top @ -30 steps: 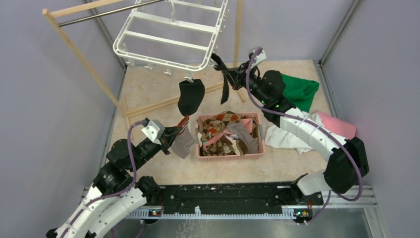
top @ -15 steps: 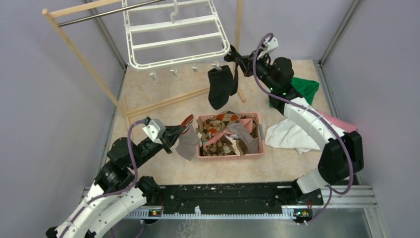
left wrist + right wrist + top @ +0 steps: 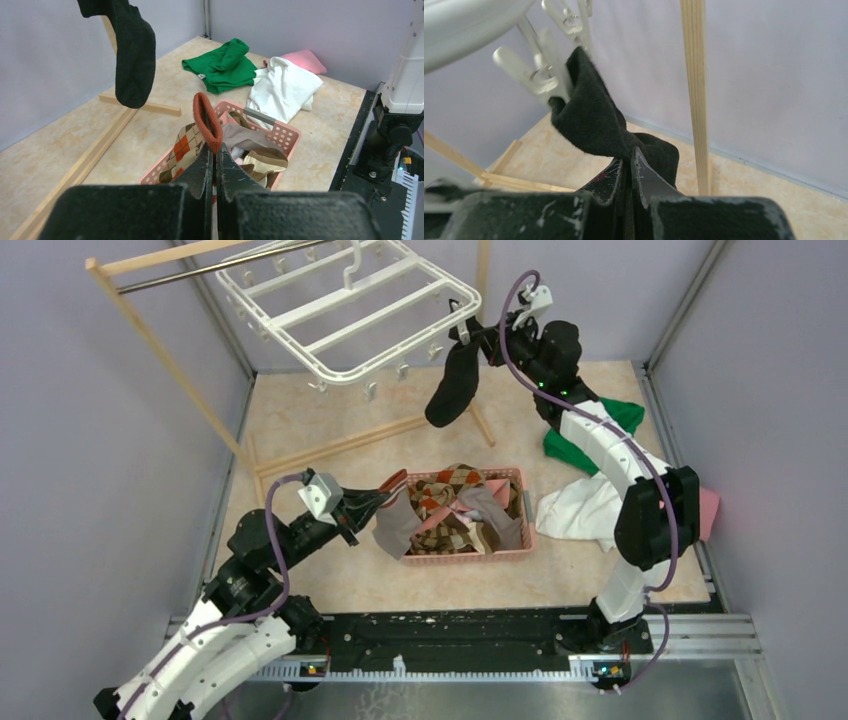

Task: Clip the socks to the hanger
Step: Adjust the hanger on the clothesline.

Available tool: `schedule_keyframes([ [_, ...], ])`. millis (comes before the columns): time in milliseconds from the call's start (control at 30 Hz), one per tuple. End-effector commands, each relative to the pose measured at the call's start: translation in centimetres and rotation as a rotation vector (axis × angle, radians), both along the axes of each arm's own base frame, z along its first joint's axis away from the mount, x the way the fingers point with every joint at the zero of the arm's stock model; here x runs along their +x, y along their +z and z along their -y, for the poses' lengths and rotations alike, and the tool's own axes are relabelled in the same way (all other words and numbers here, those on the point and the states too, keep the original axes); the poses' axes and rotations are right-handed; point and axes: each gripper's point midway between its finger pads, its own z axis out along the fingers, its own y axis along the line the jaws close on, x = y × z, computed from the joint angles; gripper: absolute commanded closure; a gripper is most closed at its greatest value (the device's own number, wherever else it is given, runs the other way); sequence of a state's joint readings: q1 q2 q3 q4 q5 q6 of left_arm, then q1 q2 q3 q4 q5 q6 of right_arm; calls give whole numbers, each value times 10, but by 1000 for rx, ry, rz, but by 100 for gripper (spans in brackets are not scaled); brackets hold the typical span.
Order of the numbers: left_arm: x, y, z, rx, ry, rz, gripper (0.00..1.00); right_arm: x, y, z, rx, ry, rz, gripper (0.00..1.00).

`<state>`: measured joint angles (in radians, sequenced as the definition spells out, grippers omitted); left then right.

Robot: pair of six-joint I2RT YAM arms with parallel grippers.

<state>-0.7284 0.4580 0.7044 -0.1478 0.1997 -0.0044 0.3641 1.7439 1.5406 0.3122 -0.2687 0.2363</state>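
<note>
The white hanger (image 3: 350,315) hangs tilted at the top of the overhead view, with small clips along its edge. A black sock (image 3: 452,385) dangles at its right corner. My right gripper (image 3: 487,340) is shut on a second black sock. In the right wrist view the black sock (image 3: 594,117) runs from my right gripper (image 3: 630,152) up to a white clip (image 3: 531,75) and touches it. My left gripper (image 3: 215,147) is shut on the rust-orange cuff of a grey-brown sock (image 3: 207,120), left of the basket. Several more socks (image 3: 455,510) fill the basket.
The pink basket (image 3: 465,552) sits mid-floor. Green cloth (image 3: 600,420), white cloth (image 3: 580,510) and pink cloth (image 3: 705,510) lie to the right. The wooden rack (image 3: 165,350) stands at the back left, and one of its posts (image 3: 696,90) rises just right of my right gripper.
The hanger has swung round and its near right corner has risen. My right gripper moved level toward the back with its black sock. My left gripper carried its sock slightly right, toward the basket.
</note>
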Motion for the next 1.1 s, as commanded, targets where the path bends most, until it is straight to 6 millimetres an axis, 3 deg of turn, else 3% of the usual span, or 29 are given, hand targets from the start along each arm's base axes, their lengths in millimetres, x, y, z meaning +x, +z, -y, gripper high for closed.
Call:
schedule_keyframes([
  [0, -4, 17, 8, -71, -45, 37, 100, -1, 29, 0, 14, 35, 79, 100],
  [133, -3, 15, 12, -74, -58, 34, 100, 0, 28, 1, 5, 59, 90, 100],
  [400, -3, 14, 16, -73, -73, 27, 100, -8, 35, 9, 9, 105, 128, 81],
  [767, -2, 21, 21, -93, -89, 53, 100, -38, 51, 24, -5, 164, 177, 67],
  [933, 0, 21, 20, -93, -84, 59, 100, -82, 68, 23, -90, 292, 284, 64],
  [1067, 2, 19, 20, -83, -77, 64, 100, -149, 71, 10, -143, 530, 382, 63],
])
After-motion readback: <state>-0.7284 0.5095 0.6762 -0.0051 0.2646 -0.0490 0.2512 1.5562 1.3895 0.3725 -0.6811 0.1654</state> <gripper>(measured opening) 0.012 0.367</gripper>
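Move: The right hand is still shut on the cuff of a black sock, whose middle hangs roughly 10 cm below the hand and 3 cm left, about level in depth. The hanger's corner clip sits about 2 cm ahead, 4 cm left and 3 cm above; the hanger's middle is some 20 cm left, level in depth, and 8 cm up. From the left hand, that sock lies about 32 cm forward, 14 cm right and 5 cm lower. Almost in place at first, the right hand opens its fingers to about a third and lets go of the black sock, easing about 1 cm right. It then backs off quickly from the hanger corner, about 7 cm back and 3 cm up, turning some 15 degrees counter-clockwise and tipping up. The left hand creeps about 2 cm right, still pinching the grey sock. ##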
